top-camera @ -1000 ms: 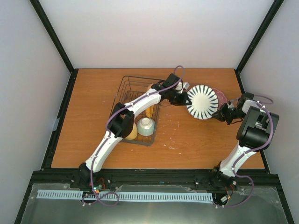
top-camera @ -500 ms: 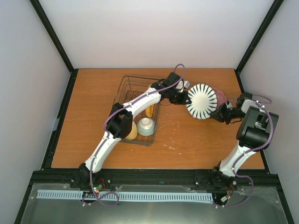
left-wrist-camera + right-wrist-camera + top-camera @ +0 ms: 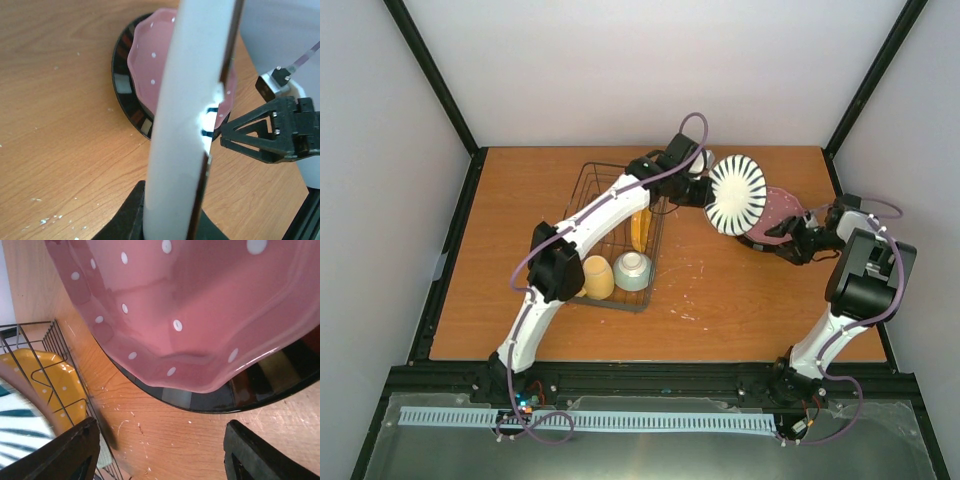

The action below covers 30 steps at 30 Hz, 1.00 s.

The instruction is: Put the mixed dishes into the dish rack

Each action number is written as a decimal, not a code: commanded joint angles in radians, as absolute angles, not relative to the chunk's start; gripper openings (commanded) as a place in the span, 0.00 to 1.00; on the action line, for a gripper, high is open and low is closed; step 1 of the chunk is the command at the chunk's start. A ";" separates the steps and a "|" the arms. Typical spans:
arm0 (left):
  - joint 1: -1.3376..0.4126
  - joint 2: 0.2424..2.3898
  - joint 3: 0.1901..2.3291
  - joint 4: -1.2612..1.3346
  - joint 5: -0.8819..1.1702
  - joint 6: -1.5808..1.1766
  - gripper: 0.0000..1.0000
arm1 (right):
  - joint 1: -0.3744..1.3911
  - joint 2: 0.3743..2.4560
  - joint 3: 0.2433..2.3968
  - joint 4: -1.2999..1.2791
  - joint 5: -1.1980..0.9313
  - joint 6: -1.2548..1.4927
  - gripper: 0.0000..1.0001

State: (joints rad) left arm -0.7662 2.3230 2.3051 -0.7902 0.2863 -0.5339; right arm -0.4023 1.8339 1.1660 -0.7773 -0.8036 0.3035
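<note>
The black-and-white striped plate (image 3: 736,195) is held upright above the table, my left gripper (image 3: 705,190) shut on its rim; it shows nearly edge-on as a white band down the middle of the left wrist view. The pink white-dotted plate (image 3: 778,208) lies on the dark-rimmed plate (image 3: 215,399) on the table. My right gripper (image 3: 786,238) stands open just in front of that stack, empty, fingers (image 3: 70,455) apart over bare wood. The wire dish rack (image 3: 582,195) holds the yellow mug (image 3: 598,277), the mint bowl (image 3: 633,270) and the upright orange dotted plate (image 3: 640,230).
The rack's right side (image 3: 60,360) stands close to the left of the plate stack. Black frame rails (image 3: 450,260) border the table, with white walls beyond. White crumbs (image 3: 695,300) are scattered on the wood near the rack.
My right gripper has opened and let go of the striped plate's edge. The left arm has lifted the plate up and back, uncovering the pink plate.
</note>
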 commanded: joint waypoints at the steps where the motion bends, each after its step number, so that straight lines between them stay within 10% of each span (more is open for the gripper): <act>1: -0.764 2.198 2.427 -0.750 0.270 -0.493 0.01 | -0.401 1.762 1.167 -0.751 -0.745 0.309 0.68; 19: -0.752 1.718 2.410 -1.138 -0.644 -0.393 0.01 | -0.292 1.560 0.995 -0.731 -0.647 0.351 0.68; 30: -0.654 1.674 2.144 -1.318 -0.655 -0.521 0.01 | -0.249 1.558 1.058 -0.767 -0.642 0.355 0.68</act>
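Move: The left hand grips the striped plate; the rack's free slots, left of the yellow plate, lie about 25 cm to its left, 4 cm back and 15 cm down. The yellow plate stands some 15 cm left and 5 back, the upturned bowl 17 left and 18 back, the mug 27 left and 20 back. From the empty right hand, the pink plate is some 7 cm ahead and slightly lower, with the black plate under it. Still pinching the striped plate by its edge, the left hand sweeps it up and to the left, roughly 30 cm each way, away from the plate stack to above the rack, turning counter-clockwise some 40 degrees, then sinks about 9 cm. The empty right hand, staying open, draws a few centimetres left, back and up from the pink plate. ##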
